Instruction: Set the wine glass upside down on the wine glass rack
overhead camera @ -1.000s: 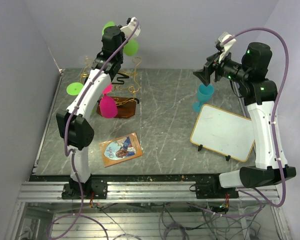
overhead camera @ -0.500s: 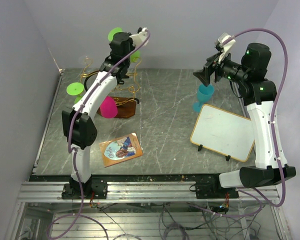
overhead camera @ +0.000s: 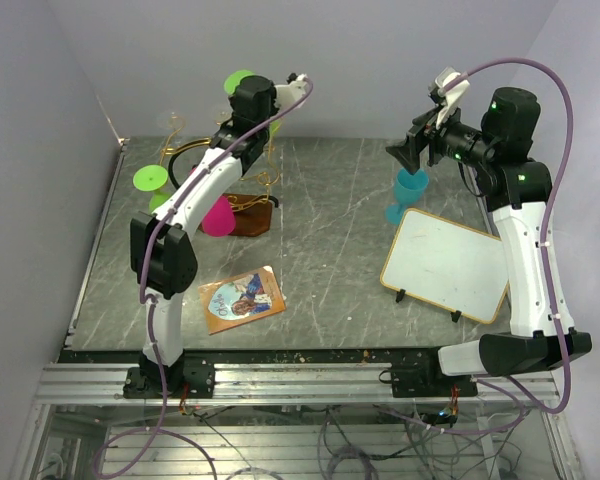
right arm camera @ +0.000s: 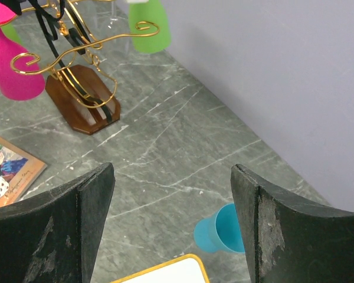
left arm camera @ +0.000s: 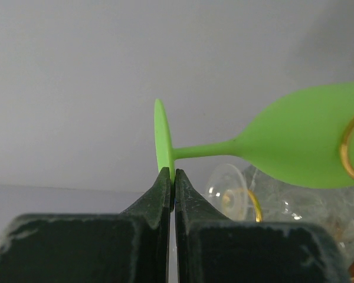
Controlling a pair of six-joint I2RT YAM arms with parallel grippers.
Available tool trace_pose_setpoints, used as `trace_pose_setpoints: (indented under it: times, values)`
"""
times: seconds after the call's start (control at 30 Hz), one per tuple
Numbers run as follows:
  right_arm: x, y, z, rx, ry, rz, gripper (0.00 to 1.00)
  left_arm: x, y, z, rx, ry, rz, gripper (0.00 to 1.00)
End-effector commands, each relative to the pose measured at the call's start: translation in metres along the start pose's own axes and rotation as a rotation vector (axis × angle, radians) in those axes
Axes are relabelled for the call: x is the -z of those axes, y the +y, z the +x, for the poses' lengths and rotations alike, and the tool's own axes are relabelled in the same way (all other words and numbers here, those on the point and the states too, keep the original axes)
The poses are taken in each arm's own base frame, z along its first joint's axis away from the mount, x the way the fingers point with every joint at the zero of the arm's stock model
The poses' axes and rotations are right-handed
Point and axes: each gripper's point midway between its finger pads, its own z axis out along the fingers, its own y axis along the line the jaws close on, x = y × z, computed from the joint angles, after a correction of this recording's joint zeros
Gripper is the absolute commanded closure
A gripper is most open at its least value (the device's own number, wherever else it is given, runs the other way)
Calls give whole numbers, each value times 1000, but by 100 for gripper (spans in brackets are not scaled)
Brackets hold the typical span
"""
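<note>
My left gripper (left arm camera: pixel 171 172) is shut on the rim of the foot of a green wine glass (left arm camera: pixel 301 141). The glass lies sideways, its bowl against a gold curl of the wine glass rack (left arm camera: pixel 349 147). In the top view the green wine glass's foot (overhead camera: pixel 238 80) shows above the left gripper (overhead camera: pixel 250 98), high over the rack (overhead camera: pixel 263 182) at the back left. A pink glass (overhead camera: pixel 218 215) hangs bowl-down from the rack. My right gripper (right arm camera: pixel 172 194) hangs open and holds nothing, above a blue glass (right arm camera: pixel 224 236) that stands on the table.
A second green glass (overhead camera: pixel 150 178) hangs on the rack's left side. The rack's brown base (right arm camera: pixel 82 106) sits on the grey marble table. A clear glass (left arm camera: pixel 230 188) shows behind the rack. A white board (overhead camera: pixel 448 265) lies at the right, a picture card (overhead camera: pixel 242 298) near the front.
The left arm has carried the green glass to the right and lower, onto the rack's top arms. The right arm has not moved.
</note>
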Motion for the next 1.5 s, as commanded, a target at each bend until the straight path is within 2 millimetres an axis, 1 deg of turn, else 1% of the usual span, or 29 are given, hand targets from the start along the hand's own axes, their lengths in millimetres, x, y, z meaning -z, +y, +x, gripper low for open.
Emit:
trace_pose_setpoints:
  times: [0.0, 0.13, 0.27, 0.53, 0.87, 1.2, 1.47]
  values:
    - [5, 1, -6, 11, -24, 4, 21, 14, -17, -18, -11, -53, 83, 91]
    - [6, 1, -6, 9, -26, 2, 21, 17, -26, -16, -24, -49, 125, 91]
    - [7, 1, -6, 8, -26, 5, 21, 21, -27, -17, -17, -56, 146, 92]
    - [8, 1, -5, 6, -29, 6, 20, 36, -33, -27, -26, -103, 217, 93]
    - [11, 1, -4, 5, -32, 11, 20, 46, -37, -40, -11, -144, 256, 93]
    - [13, 1, -4, 4, -35, 13, 20, 44, -49, -54, 22, -180, 279, 93]
    - [14, 1, -5, 4, -37, 14, 20, 35, -57, -57, 53, -174, 276, 93]
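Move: The left hand already pinches the upside-down green wine glass by its foot. The rack's far right gold curl lies about 7 cm to its right, 1 cm back and 9 cm below. On the rack, the clear glass hangs some 10 cm left of that curl and level with it, while the pink glass is roughly 14 cm back from the hand, 5 cm left and 12 cm below. From the right hand, the curl is about 24 cm left, 7 cm ahead and 12 cm lower. Still pinching the green glass by its foot, the left hand first sinks some 4.5 cm while easing right, then stays near that height and draws back about 4 cm as it keeps sliding right, bringing the stem to the rack's far right curl. On the way the wrist tips the fingers down and swings them clockwise, each by about 15 degrees, and the foot isn't let go. ##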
